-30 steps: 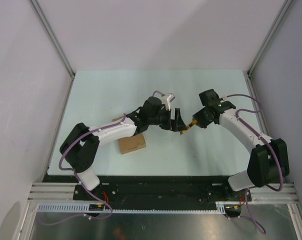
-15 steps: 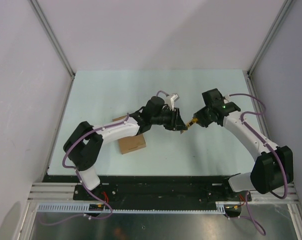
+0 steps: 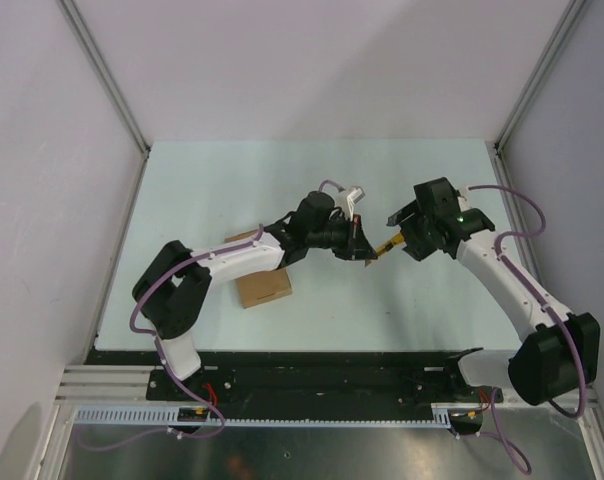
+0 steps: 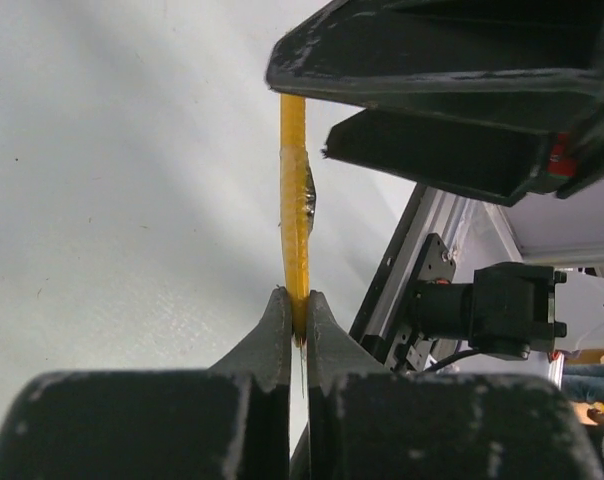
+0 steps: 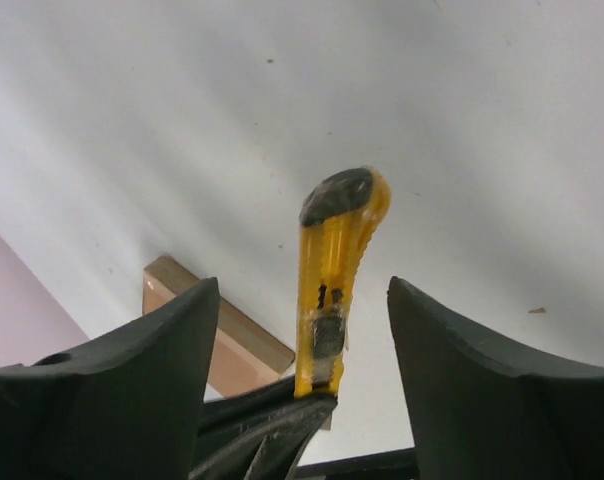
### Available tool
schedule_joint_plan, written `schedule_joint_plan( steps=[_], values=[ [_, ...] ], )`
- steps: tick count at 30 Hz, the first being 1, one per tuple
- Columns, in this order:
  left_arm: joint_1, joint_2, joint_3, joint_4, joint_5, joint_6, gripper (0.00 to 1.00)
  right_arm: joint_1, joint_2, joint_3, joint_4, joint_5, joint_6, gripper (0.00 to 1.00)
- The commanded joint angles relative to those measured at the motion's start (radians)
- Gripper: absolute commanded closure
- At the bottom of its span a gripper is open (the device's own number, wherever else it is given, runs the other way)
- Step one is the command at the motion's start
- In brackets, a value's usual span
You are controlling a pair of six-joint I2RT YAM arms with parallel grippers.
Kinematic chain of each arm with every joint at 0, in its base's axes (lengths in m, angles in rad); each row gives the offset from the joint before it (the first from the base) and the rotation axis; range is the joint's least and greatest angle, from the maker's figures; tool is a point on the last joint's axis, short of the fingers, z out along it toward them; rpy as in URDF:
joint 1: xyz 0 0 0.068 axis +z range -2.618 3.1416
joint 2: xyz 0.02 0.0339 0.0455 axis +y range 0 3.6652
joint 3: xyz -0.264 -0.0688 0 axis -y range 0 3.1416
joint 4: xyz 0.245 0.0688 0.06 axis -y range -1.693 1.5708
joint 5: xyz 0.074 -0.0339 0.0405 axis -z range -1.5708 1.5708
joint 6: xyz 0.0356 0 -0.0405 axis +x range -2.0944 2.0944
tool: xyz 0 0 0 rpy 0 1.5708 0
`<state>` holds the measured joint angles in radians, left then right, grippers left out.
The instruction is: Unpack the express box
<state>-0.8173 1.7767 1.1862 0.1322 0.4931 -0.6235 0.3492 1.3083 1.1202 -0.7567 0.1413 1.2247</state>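
Observation:
The express box (image 3: 264, 288), flat brown cardboard, lies on the table under my left forearm; its corner also shows in the right wrist view (image 5: 217, 335). A yellow-black utility knife (image 3: 384, 248) hangs in the air between the two grippers. My left gripper (image 3: 366, 250) is shut on the knife's lower end (image 4: 295, 200), its jaws pinching the thin yellow body. My right gripper (image 3: 396, 234) is open. Its fingers (image 5: 462, 380) stand apart on either side of the knife (image 5: 337, 260) without touching it.
Grey walls and aluminium posts (image 3: 107, 80) enclose the pale table (image 3: 282, 180) on three sides. A black base rail (image 3: 312, 375) runs along the near edge. The right arm's elbow (image 3: 552, 365) sits at the near right.
My left jaws have shut on the knife. My right jaws, which held it before, have opened off it, and the right arm has drawn slightly to the right.

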Motion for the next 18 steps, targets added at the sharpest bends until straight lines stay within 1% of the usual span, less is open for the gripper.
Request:
schedule_joint_plan(
  steps=[1, 2, 5, 10, 11, 12, 14, 15, 16, 18],
  values=[
    [-0.008, -0.039, 0.069, -0.015, -0.025, 0.073, 1.0, -0.004, -0.099, 0.007, 0.011, 0.014, -0.037, 0.21],
    [-0.006, -0.04, 0.09, -0.052, -0.034, 0.086, 1.0, -0.007, -0.116, 0.006, 0.007, 0.015, -0.051, 0.16],
    [0.015, -0.042, 0.119, -0.071, -0.01, 0.104, 1.0, -0.016, -0.168, 0.006, 0.01, 0.009, -0.105, 0.11],
    [0.075, -0.052, 0.157, -0.075, 0.065, 0.088, 1.0, -0.047, -0.254, 0.007, 0.06, -0.093, -0.221, 0.1],
    [0.082, -0.059, 0.164, -0.077, 0.082, 0.087, 1.0, -0.05, -0.27, 0.007, 0.071, -0.107, -0.275, 0.1],
    [0.09, -0.062, 0.173, -0.08, 0.097, 0.087, 1.0, -0.059, -0.285, 0.007, 0.082, -0.121, -0.295, 0.1],
    [0.118, -0.075, 0.191, -0.083, 0.156, 0.073, 1.0, -0.075, -0.335, 0.009, 0.108, -0.159, -0.342, 0.1],
    [0.125, -0.082, 0.199, -0.083, 0.186, 0.061, 1.0, -0.099, -0.349, 0.007, 0.124, -0.184, -0.397, 0.1],
    [0.145, -0.086, 0.213, -0.083, 0.24, 0.05, 1.0, -0.111, -0.369, 0.007, 0.163, -0.24, -0.425, 0.1],
    [0.164, -0.106, 0.227, -0.083, 0.292, 0.015, 1.0, -0.139, -0.415, 0.007, 0.212, -0.307, -0.464, 0.1]
  ],
)
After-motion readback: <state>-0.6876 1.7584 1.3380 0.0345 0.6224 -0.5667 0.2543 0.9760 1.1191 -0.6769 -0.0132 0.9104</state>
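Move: The left fingers are already shut on the utility knife's blade end, with its middle about 5 cm to their right and 3 cm ahead. The cardboard box lies flat roughly 25 cm to the left of that hand, some 4 cm farther out and 11 cm below. From the right hand, already opening around the knife's butt end, the box is about 33 cm left, 1 cm back and 12 cm down; the knife's middle is some 4 cm left, 3 cm back and a little lower. Keeping its pinch on the knife's blade end, the left hand lifts about 6 cm and carries the knife forward, drifting slightly left, its wrist nearly steady. The right hand's fingers spread wide around the butt end and the hand backs clear, mostly straight up by some 11 cm with a little back and right, its fingers tipping up from the table and the wrist turning somewhat counter-clockwise. ##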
